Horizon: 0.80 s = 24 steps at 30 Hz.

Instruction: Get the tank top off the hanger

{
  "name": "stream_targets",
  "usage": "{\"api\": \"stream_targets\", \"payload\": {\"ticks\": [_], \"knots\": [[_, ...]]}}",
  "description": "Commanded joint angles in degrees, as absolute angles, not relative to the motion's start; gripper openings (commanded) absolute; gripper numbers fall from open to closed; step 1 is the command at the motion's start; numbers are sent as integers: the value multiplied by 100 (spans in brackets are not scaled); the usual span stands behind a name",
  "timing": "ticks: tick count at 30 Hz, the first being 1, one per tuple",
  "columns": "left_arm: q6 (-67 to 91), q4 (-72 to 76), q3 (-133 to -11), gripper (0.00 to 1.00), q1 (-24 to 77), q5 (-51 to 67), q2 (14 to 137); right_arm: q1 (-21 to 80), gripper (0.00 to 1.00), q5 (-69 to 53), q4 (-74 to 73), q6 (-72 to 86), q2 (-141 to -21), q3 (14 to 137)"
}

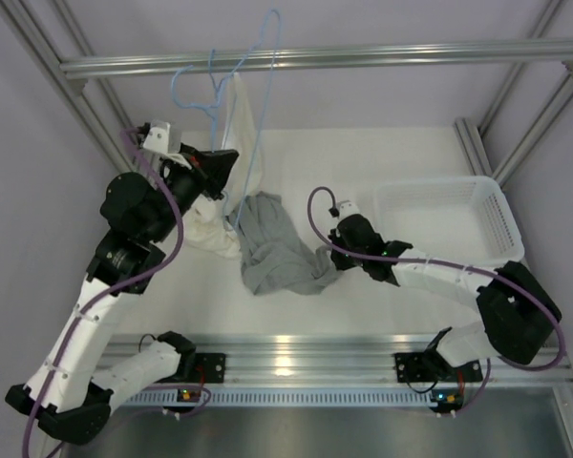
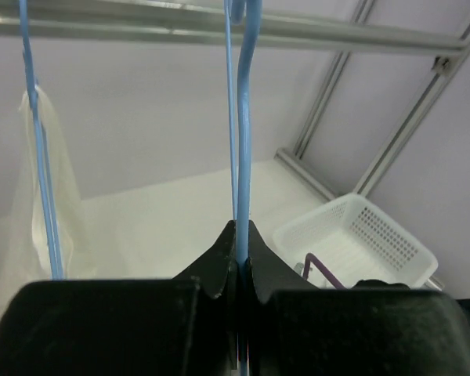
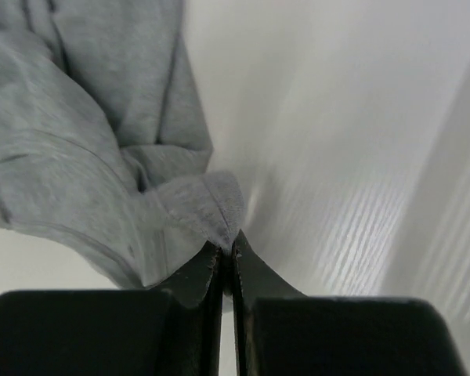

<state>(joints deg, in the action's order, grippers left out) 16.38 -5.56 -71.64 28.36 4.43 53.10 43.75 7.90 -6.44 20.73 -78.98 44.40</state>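
The grey tank top lies bunched on the white table; in the right wrist view it fills the upper left. My right gripper is shut on a corner of its hem at the garment's right side. The light-blue hanger is off the top rail, and its thin wire runs down to the tank top's upper edge. My left gripper is shut on that wire. Whether fabric still sits on the hanger's lower end is hidden.
A second light-blue hanger hangs left of the first with a cream garment on it. White fabric lies under the left arm. A white basket stands at the right. Metal frame posts ring the table.
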Motion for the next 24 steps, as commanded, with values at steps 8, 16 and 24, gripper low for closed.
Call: {"api": "stream_targets", "payload": {"ticks": [8,16,24], "knots": [[1855,-4033,-7585,0,2865,616,5134,4456,16,1283,-641,2109,-8122,4474],[1776,-4825,-8173,0,2857,449,5466,4465,87,1686,-1247,2013,-6848,4684],[1512,-4939,-10033,0,3593,-841,7258,4456,99,1687,-1766,1995,-5749,4904]]}}
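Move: The grey tank top already lies off the hanger on the table, its middle about 10 cm left of the right hand, 5 cm ahead and 5 cm below; its near corner is still in those fingers. The white basket is some 24 cm to that hand's right and 14 cm ahead. The left hand holds the empty blue hanger: the rail is roughly 16 cm ahead and 12 cm above it, the white garment about 16 cm ahead and 8 cm below, the tank top 8 cm right, 5 cm ahead and far below. The tank top's corner, still pinched by the right fingers, is lowered about 3 cm and let go as they open wide; the right hand then lifts straight off, some 13 cm. The blue hanger stays clamped in the left hand, which sinks and draws back slightly, tipping down about 30 degrees, then turns forward and a little up again. ##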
